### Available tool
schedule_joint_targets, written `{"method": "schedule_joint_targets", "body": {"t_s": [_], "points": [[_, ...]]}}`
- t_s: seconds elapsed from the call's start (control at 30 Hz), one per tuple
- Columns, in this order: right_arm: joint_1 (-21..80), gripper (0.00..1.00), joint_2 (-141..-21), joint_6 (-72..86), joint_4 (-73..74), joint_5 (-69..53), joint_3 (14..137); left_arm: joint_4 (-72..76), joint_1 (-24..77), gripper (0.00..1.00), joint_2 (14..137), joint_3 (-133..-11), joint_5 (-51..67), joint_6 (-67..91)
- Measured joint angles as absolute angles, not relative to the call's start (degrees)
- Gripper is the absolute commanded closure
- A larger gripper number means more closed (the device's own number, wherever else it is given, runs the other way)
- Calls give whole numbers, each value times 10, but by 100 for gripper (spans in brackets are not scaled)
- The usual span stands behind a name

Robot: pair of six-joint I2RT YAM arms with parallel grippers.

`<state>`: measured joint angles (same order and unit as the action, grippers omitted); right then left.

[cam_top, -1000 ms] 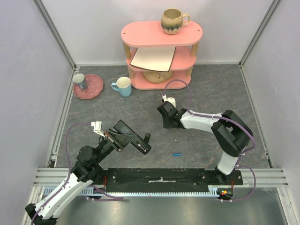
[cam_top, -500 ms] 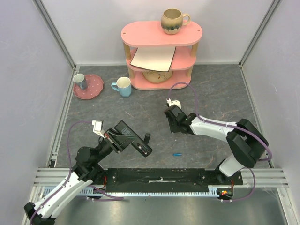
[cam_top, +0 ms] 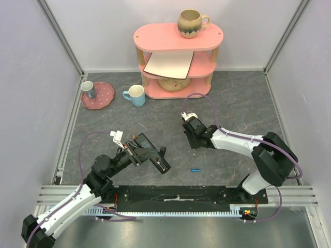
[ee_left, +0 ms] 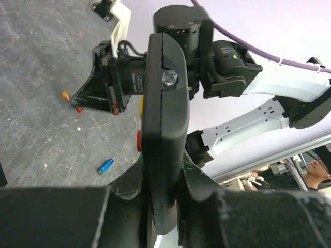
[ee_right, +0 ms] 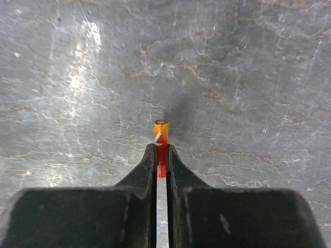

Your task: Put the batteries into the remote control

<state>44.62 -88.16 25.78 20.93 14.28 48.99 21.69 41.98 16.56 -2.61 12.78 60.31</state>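
My left gripper (ee_left: 164, 206) is shut on the near end of the black remote control (ee_left: 163, 129), holding it on edge above the table. In the top view the remote control (cam_top: 153, 155) slants to the lower right from the left gripper (cam_top: 133, 150). My right gripper (ee_right: 161, 153) is shut on the red-orange battery (ee_right: 161, 135), whose orange end sticks out past the fingertips just over the grey table. In the top view the right gripper (cam_top: 192, 135) points down near the table's middle. The blue battery (cam_top: 195, 169) lies loose on the table, also in the left wrist view (ee_left: 105, 166).
A pink three-tier shelf (cam_top: 176, 57) stands at the back with a mug (cam_top: 191, 23) on top. A cream cup with a blue handle (cam_top: 136, 95) stands left of it. A pink plate (cam_top: 105, 96) holding a small cup sits at the far left.
The right gripper shifted slightly right and toward the arms and closed on the red-orange battery. The left arm carried the remote a little to the right.
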Motion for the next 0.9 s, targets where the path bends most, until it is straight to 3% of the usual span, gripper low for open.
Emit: {"method": "schedule_joint_targets", "body": {"t_s": [0.13,0.37,0.9], "points": [[446,100,-902,248,226,136,490,229,420,98,165,-26,128,603],[446,74,-919,245,239,131,501,229,420,98,158,-26,135,603],[451,69,-919,246,258,128,502,224,420,98,127,-26,137,600]]}}
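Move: Just under the right fingertips, which already hold the red battery, is the patch of table it is taken to: some 3 cm below and about 1 cm to the right. The blue battery lies about 15 cm back from that hand and 2 cm to its right; the remote control, held up by the left hand, is about 10 cm back, 20 cm left and 17 cm higher. From the left hand the red battery's patch lies roughly 10 cm ahead, 21 cm right and 18 cm below. Lowering the red battery to the table, the right hand sinks about 2 cm while easing back and slightly right, then stops descending and opens its fingers to let go, drifting back a little more as they part. The left hand keeps its grip on the remote control and rises some 2 cm, clear of the table. ##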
